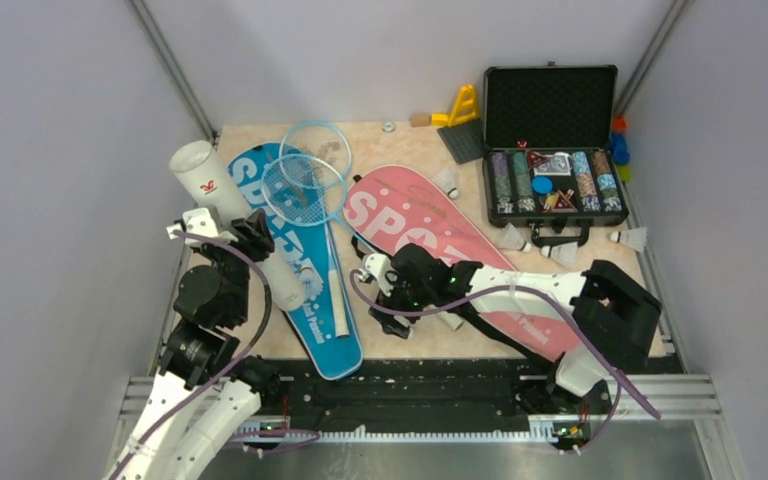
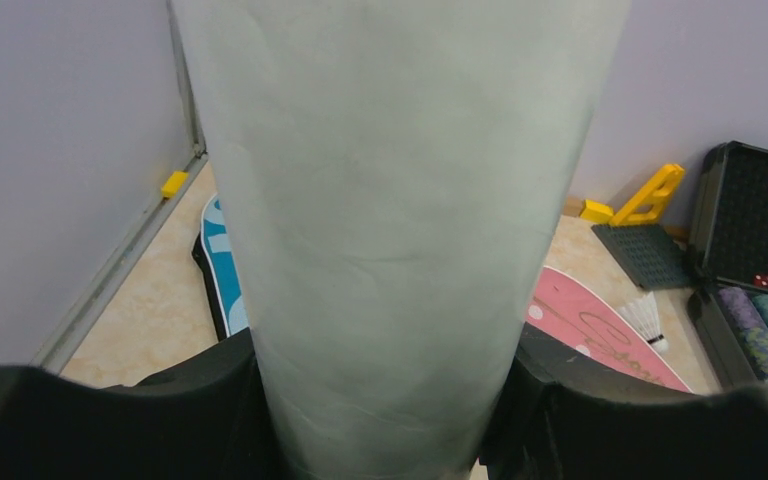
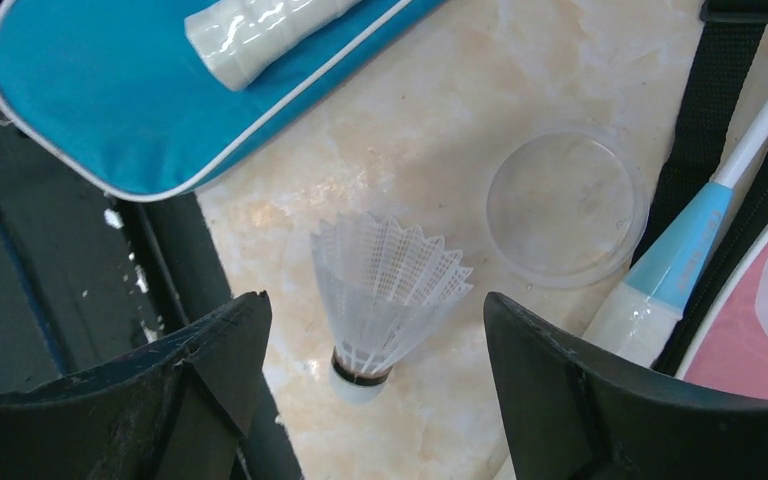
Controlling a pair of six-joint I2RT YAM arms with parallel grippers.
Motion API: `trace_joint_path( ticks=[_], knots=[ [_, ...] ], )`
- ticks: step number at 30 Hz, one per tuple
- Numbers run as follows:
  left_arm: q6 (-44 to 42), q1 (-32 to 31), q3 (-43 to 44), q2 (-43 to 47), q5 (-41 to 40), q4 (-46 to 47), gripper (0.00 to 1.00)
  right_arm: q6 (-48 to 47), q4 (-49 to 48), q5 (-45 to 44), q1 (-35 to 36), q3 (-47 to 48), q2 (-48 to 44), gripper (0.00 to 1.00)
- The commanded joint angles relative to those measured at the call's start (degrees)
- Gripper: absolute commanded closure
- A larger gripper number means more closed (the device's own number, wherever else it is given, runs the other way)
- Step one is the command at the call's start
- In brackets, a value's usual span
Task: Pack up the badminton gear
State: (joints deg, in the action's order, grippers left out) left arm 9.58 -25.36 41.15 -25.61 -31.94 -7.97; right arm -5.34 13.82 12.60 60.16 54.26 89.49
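My left gripper is shut on the white cylindrical tube, which tilts up to the back left with its open end uppermost. The tube fills the left wrist view between both fingers. My right gripper is open, its jaws either side of a white shuttlecock lying on the table, not touching it. A clear round lid lies just beyond it. Two light-blue rackets rest on the blue SPORT cover. The pink cover lies to the right.
The open black poker chip case stands at the back right, with loose shuttlecocks in front of it. A yellow toy sits at the back. A white racket handle lies on the blue cover.
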Motion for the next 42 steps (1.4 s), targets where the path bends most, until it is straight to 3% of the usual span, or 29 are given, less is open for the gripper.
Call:
trace_joint_path(
  ticks=[1, 4, 8, 13, 19, 22, 30, 34, 42],
  knots=[
    [2.4, 0.1, 1.3, 1.1, 3.8, -1.6, 0.68, 1.2, -8.1, -2.6, 0.4, -1.4, 2.7, 0.2],
    [0.8, 0.1, 0.8, 1.1, 4.8, -2.1, 0.68, 1.4, -8.5, -4.3, 0.9, -1.6, 4.1, 0.22],
    [-5.2, 0.1, -1.3, 1.7, 12.9, -0.4, 0.68, 3.2, -7.9, -5.2, 1.0, -0.7, 3.2, 0.37],
    [-10.7, 0.1, -4.0, 1.9, 24.3, 2.4, 0.69, 9.0, -6.0, -9.4, 0.9, 2.4, -5.0, 0.53],
    [-16.7, 0.1, -6.1, 0.2, 41.2, 1.8, 0.76, 15.3, -8.0, -19.3, 0.3, 8.6, -17.6, 0.54],
    [-18.6, 0.1, -7.0, 0.0, 47.3, 2.2, 0.76, 18.3, -11.9, -19.0, -2.2, 12.5, -22.2, 0.55],
    [-19.6, 0.1, -7.0, -2.6, 50.0, 1.6, 0.76, 17.3, -19.6, -16.9, -2.9, 28.0, -20.3, 0.55],
    [-19.9, 0.1, -7.2, -3.3, 52.0, 1.8, 0.76, 17.6, -21.8, -15.6, -2.9, 30.4, -17.8, 0.55],
    [-19.6, 0.1, -7.7, -2.2, 51.3, 2.8, 0.76, 21.5, -16.9, -5.2, -2.9, 32.0, -14.1, 0.55]
  ],
)
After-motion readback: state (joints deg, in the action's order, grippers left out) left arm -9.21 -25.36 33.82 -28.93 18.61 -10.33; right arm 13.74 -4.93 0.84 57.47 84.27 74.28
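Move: The shuttlecock lies almost under the open right fingers, about 1 cm ahead and 3 below. From that hand, the clear lid is some 8 cm ahead, 3 left; the bare racket grip 5 ahead, 8 right; the racket grip on the blue bag 4 ahead, 14 left. The tube in the left hand is about 30 left, 9 ahead, 27 above. The shuttlecock is 30 right, 8 back, 30 below the left hand. The shuttlecock is pinched by its skirt as the right hand dips about 3 cm and closes, then carried steeply up over 45 cm and a little forward, fingers swinging up to about level, before easing down over the tube mouth. The left hand keeps its grip and brings the tube to meet it, rightwards and down, turning about 50 degrees clockwise. ##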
